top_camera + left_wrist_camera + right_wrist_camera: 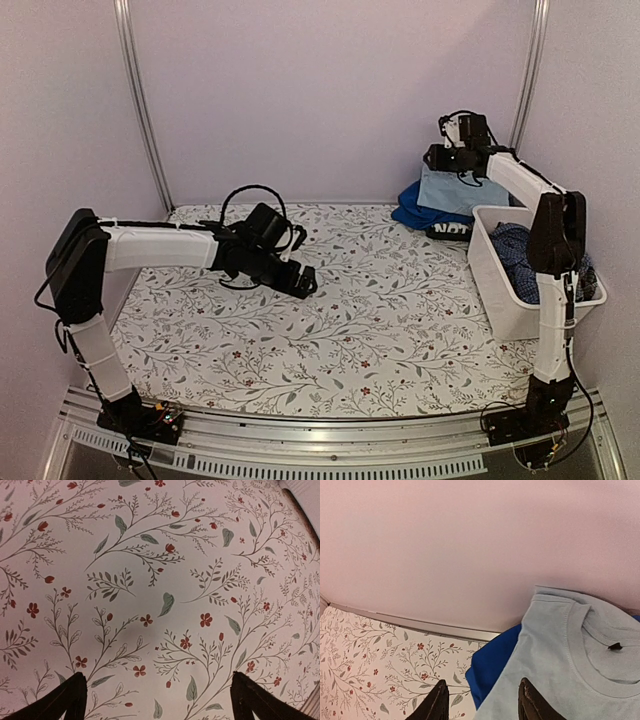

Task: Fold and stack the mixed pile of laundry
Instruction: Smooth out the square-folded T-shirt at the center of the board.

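A pale blue T-shirt point(455, 190) point(570, 660) lies folded on a royal blue garment point(413, 214) point(495, 665) at the back right of the table. A black piece with white lettering sits at that stack's front edge. A dark blue small-check garment point(518, 255) fills the white tub point(492, 285). My right gripper point(437, 157) point(482, 682) hovers above the stack, jaws apart and empty. My left gripper point(305, 283) point(157, 676) hangs wide open just over the flowered table cover point(150, 580), holding nothing.
The tub stands along the right edge, beside the right arm's upright link point(556, 240). The back wall point(470, 555) rises directly behind the stack. Metal frame posts point(140, 100) stand at the back corners.
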Robot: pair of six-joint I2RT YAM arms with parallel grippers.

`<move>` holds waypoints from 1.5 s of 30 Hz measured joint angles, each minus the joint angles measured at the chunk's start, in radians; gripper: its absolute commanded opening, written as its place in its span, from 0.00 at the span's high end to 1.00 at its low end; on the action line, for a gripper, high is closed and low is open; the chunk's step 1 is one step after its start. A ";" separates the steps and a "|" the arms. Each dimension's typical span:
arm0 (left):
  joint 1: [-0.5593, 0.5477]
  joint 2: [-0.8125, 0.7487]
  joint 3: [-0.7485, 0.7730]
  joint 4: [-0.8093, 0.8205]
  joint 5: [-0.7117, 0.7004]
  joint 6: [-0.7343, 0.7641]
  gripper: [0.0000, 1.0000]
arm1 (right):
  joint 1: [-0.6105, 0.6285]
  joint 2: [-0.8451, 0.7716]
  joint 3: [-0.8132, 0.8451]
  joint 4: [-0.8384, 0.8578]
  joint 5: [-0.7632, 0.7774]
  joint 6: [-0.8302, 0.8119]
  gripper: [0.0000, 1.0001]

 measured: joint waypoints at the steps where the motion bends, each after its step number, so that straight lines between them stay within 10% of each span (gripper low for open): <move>1: 0.000 -0.003 -0.004 0.002 0.001 0.000 0.00 | 0.026 -0.007 -0.010 -0.009 0.002 -0.008 0.55; 34: 0.000 -0.008 -0.038 0.019 -0.013 0.000 0.00 | 0.130 0.140 -0.125 -0.185 0.298 -0.045 0.47; 45: 0.018 -0.047 0.001 0.015 -0.036 -0.006 0.00 | 0.115 -0.011 -0.136 -0.179 0.177 -0.059 0.03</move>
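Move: The light-blue T-shirt, on the far right stack, has its middle about 10 cm right of the right hand, 1 cm ahead and some 15 below. The blue garment under it lies about 1 cm right and 3 back of that hand, 19 below; the black lettered garment 6 right, 10 back and 22 below; the laundry bin 22 right and 25 back, 15 below. From the left hand, the T-shirt is some 44 cm right and 32 ahead, about level. Leftward first by about 5 cm, then steeply down, the right hand sinks nearly 18 cm beside the left front part of the stacked light-blue T-shirt, easing back and a little right while its fingers tip down some 20 degrees and its left side rolls lower. It then lifts about 8 cm, opening from half to nearly wide. The left hand stays open and begins to rise only at the end. ##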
